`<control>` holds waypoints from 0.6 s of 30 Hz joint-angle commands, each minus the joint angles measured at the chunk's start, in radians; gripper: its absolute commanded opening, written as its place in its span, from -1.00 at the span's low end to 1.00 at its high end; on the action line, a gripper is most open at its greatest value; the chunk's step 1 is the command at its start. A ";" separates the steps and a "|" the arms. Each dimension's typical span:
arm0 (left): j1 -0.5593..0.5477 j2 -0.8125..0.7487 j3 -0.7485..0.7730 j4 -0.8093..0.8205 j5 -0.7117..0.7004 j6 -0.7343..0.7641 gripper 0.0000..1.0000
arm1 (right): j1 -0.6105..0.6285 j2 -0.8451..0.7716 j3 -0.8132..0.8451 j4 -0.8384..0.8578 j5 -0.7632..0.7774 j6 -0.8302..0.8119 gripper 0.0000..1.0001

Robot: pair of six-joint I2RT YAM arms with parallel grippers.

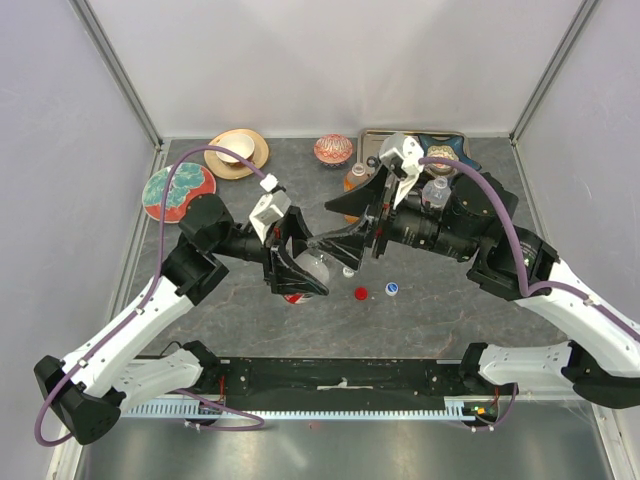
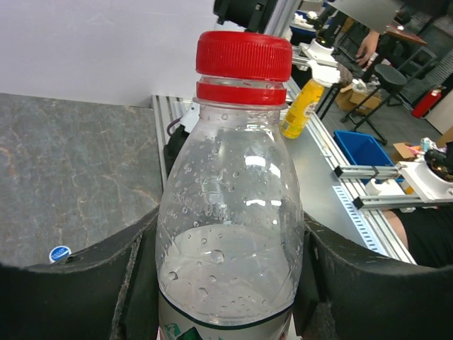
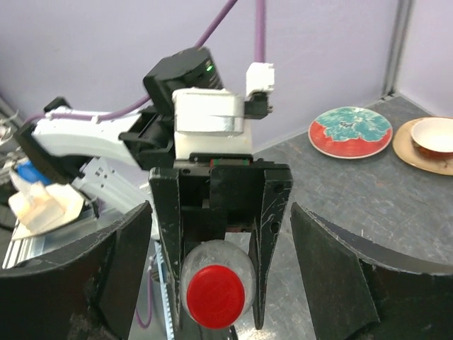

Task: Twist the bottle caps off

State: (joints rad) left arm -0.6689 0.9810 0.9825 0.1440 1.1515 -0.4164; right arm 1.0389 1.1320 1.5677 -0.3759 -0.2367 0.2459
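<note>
My left gripper (image 1: 298,272) is shut on a clear bottle (image 2: 230,212) and holds it by the body, a little water inside. Its red cap (image 2: 244,57) is on the neck. My right gripper (image 3: 219,212) faces the bottle top, jaws open wide. The red cap (image 3: 216,296) lies between the right fingers (image 3: 333,262) with clear gaps on both sides. In the top view the right gripper (image 1: 328,246) meets the left one at the table's middle. An orange bottle (image 1: 355,180) and another clear bottle (image 1: 436,192) stand behind the right arm, partly hidden.
Loose caps lie on the table: a red one (image 1: 361,293) and a blue one (image 1: 391,289). At the back are a dark tray (image 1: 455,140), a patterned bowl (image 1: 333,149), a tan plate with a bowl (image 1: 237,152) and a teal-red plate (image 1: 178,191).
</note>
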 commanded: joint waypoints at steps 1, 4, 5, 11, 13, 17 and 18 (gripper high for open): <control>0.003 -0.019 0.022 -0.053 -0.132 0.096 -0.09 | 0.006 -0.012 0.058 0.032 0.183 0.084 0.71; 0.000 -0.036 0.015 -0.084 -0.313 0.174 -0.09 | 0.004 -0.003 0.086 -0.009 0.351 0.147 0.67; -0.006 -0.039 0.005 -0.084 -0.356 0.188 -0.09 | 0.004 0.002 0.087 -0.036 0.426 0.162 0.67; -0.038 -0.038 -0.027 -0.084 -0.668 0.286 -0.08 | 0.004 0.051 0.101 -0.103 0.568 0.227 0.66; -0.050 -0.038 -0.033 -0.078 -0.775 0.310 -0.09 | 0.004 0.069 0.104 -0.106 0.603 0.242 0.65; -0.089 -0.045 -0.045 -0.067 -0.924 0.349 -0.10 | 0.004 0.095 0.110 -0.112 0.654 0.260 0.66; -0.092 -0.044 -0.048 -0.063 -0.944 0.353 -0.10 | 0.004 0.106 0.111 -0.113 0.657 0.260 0.66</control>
State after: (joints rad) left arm -0.7361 0.9527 0.9443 0.0460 0.4301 -0.1612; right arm 1.0389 1.2190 1.6409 -0.4744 0.3313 0.4690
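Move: The held bottle's red cap stands some 10 cm above the left hand and about 5 cm to its right, level fore and aft. From the open right hand it lies about 3 cm below and 2 cm back, level sideways. The loose white cap is on the table roughly 13 cm ahead and 4 cm right of the right hand, some 35 cm down; the orange bottle stands about 27 cm ahead, 8 cm right and 27 cm below. The red-capped bottle, still gripped in the left hand, is swung forward about 11 cm with a slight sinking, the left hand turning nearly 40 degrees counter-clockwise. The right hand goes forward with it some 9 cm and a little to its right, rising slightly before sinking again, turns about 30 degrees clockwise and keeps its fingers wide open around and behind the cap without closing on it. ##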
